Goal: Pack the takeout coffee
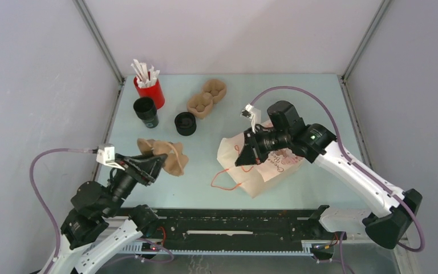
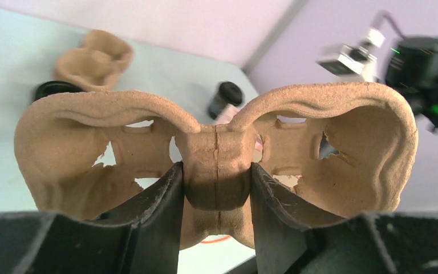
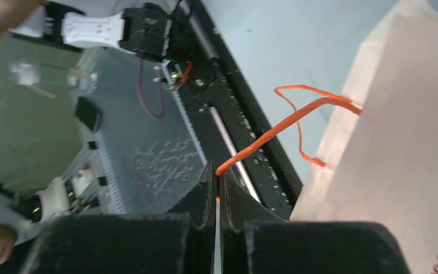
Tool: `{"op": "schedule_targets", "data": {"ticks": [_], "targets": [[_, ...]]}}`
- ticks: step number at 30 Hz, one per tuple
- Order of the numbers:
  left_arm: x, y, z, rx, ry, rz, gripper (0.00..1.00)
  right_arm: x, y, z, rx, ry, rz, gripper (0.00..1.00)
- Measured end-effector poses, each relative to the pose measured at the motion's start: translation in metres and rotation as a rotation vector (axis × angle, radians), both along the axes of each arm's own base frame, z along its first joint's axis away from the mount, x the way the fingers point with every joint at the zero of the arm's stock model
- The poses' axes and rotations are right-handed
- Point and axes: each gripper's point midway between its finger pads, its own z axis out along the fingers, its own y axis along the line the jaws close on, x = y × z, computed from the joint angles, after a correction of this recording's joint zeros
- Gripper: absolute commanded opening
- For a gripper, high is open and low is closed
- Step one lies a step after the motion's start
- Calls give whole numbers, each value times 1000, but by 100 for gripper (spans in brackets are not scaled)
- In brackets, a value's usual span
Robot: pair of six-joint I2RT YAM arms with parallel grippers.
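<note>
The takeout coffee (image 1: 146,111), a small black cup with a black lid, stands at the back left of the table, apart from both grippers. My left gripper (image 1: 153,165) (image 2: 215,171) is shut on the middle ridge of a brown pulp cup carrier (image 1: 165,154) (image 2: 217,142) at the front left. A pale paper bag (image 1: 262,162) (image 3: 388,142) lies on its side at centre right. Over its mouth, my right gripper (image 1: 245,155) (image 3: 217,177) is shut on the bag's orange string handle (image 3: 285,123).
A red cup of white sticks (image 1: 149,88) stands behind the coffee. A squat black round piece (image 1: 185,123) sits to the coffee's right, and a second pulp carrier (image 1: 207,98) (image 2: 94,57) lies further back. The black rail (image 1: 234,220) runs along the near edge.
</note>
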Motion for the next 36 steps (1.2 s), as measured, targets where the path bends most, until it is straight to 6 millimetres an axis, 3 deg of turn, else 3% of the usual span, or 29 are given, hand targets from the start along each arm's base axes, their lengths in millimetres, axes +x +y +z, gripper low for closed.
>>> {"op": "schedule_targets", "data": {"ticks": [6,12,21,28,36], "targets": [[-20,-53,3,-77,-97,-292,40,-10,16,6,87,106,101,0],[-33,-116,-25,-109,-112,-597,42,-14,11,27,179,137,150,0],[-57,-157,-23,-57,-333,-867,42,-17,-11,69,329,112,182,0],[-76,-195,-35,-63,-332,-1077,40,-28,-13,71,353,138,236,0],[-76,-220,-45,-141,-248,-1194,40,-30,-17,72,366,155,256,0]]}}
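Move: About 24 cm to the right of the left hand, roughly level fore and aft and some 10 cm lower, the bag's open mouth faces the cup carrier that this hand already pinches. The loose orange handle hangs about 5 cm to the left of the mouth's middle and 5 cm lower. The stacked lids stand some 24 cm ahead of the left hand, 6 cm to its right and 20 cm below. From the right hand, already gripping the other handle, the mouth is some 7 cm below, practically underneath. Swinging the pinched carrier to the right by about 22 cm, and some 8 cm back with a slight sinking, the left hand brings it to the bag's mouth, under the held handle, turning clockwise nearly 70 degrees until its fingers point right. Meanwhile the right hand keeps its grip on the handle, lifting it about 7 cm and rolling some 20 degrees. ##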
